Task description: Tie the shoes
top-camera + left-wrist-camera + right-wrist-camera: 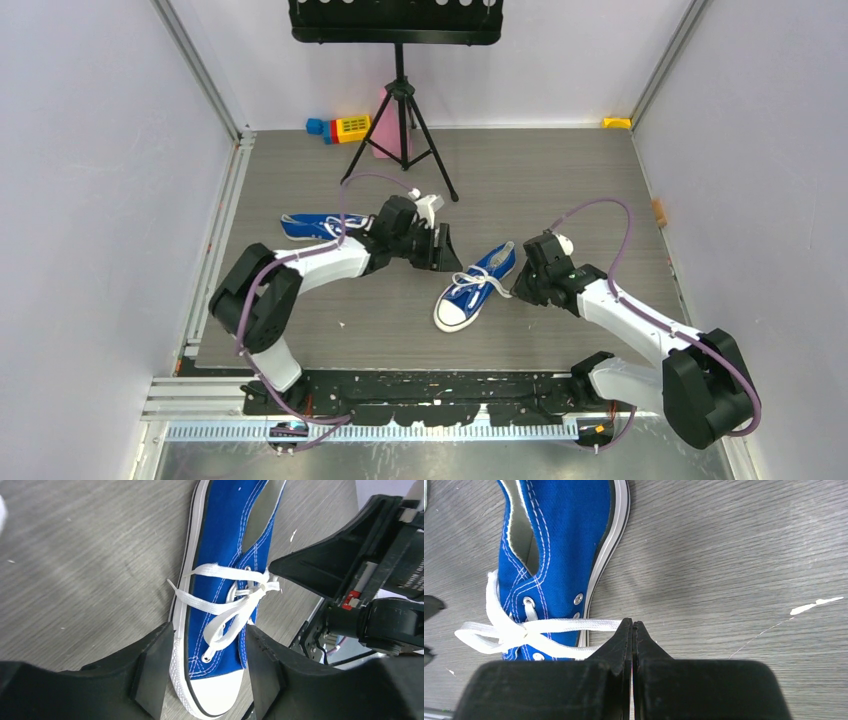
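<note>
One blue sneaker (475, 288) with a white toe cap lies mid-table, its white laces (235, 605) crossed in a loose knot over the tongue. My left gripper (445, 250) is open and empty; in the left wrist view its fingers (150, 672) stand on either side of the shoe's toe cap (220, 690). My right gripper (515, 285) sits just right of the shoe, shut on a lace loop (574, 626) that runs taut from the knot into its tips (633, 627). The second sneaker (308, 226) lies behind my left arm, partly hidden.
A black tripod stand (400, 120) rises at the back centre. Coloured toy blocks (340, 128) and a pink piece (385, 135) lie beside its legs. A yellow object (617, 123) sits in the far right corner. Walls close in both sides.
</note>
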You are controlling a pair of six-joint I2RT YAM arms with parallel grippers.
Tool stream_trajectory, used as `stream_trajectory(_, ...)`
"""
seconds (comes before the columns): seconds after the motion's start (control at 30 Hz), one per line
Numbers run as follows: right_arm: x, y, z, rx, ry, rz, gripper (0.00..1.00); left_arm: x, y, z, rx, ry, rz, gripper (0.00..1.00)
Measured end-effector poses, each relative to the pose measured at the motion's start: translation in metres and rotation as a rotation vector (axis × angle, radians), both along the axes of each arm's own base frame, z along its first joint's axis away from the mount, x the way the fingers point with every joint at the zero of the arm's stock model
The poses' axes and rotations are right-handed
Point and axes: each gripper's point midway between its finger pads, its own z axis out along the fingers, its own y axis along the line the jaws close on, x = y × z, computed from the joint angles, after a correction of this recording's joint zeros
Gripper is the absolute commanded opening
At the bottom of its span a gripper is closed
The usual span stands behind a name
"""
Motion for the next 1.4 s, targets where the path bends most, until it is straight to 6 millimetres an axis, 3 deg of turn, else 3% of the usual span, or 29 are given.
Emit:
stream_trajectory(0.2, 0.0, 0.002, 0.001, 0.011, 0.0, 0.008, 0.0, -0.007, -0.008, -0.022, 0.003, 0.107, -0.021, 0.53)
stream_trajectory(0.37, 0.0, 0.004, 0.001, 0.017, -0.001, 0.012, 0.0, -0.008, -0.012, -0.017, -0.014, 0.116, -0.042, 0.42)
stream_trajectory(0.73, 0.002, 0.006, 0.003, 0.028, -0.009, 0.018, 0.0, -0.015, -0.013, -0.02, 0.013, 0.168, -0.091, 0.46)
stream_trajectory(0.93, 0.001, 0.007, 0.003, 0.031, -0.007, 0.02, 0.0, -0.023, -0.011, -0.029, 0.043, 0.201, -0.119, 0.2)
stream_trajectory(1.03, 0.001, 0.007, 0.003, 0.033, -0.007, 0.021, 0.0, -0.024, -0.013, -0.033, 0.057, 0.217, -0.131, 0.0)
stream_trajectory(1.23, 0.001, 0.006, 0.002, 0.024, -0.006, 0.02, 0.0, -0.022, -0.009, -0.039, 0.101, 0.196, -0.138, 0.0)
stream_trajectory(1.4, 0.002, -0.003, -0.001, -0.049, 0.023, 0.014, 0.0, -0.012, 0.008, -0.052, 0.231, 0.135, -0.094, 0.0)
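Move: The free lace loop, on the toe-left side of the knot, is what the left hand goes for: about 2 cm back, 2 cm to the right and 4 cm below it. The bow knot sits some 4 cm farther right at much the same depth, the white toe cap about 8 cm back and 8 cm below the left hand. From the right hand, already pinching the opposite loop, that free loop lies about 10 cm left and 2 cm ahead. The free loop of the bow gets pinched by the left fingers, which start half open, ease down and back over the shoe with a slight wrist tilt, and close fully on it. Still shut, the left hand then draws about 2 cm left and 2 cm lower, with a little forward, pulling the loop away from the knot, while the right hand stays nearly in place and keeps its pinch on the opposite loop. ##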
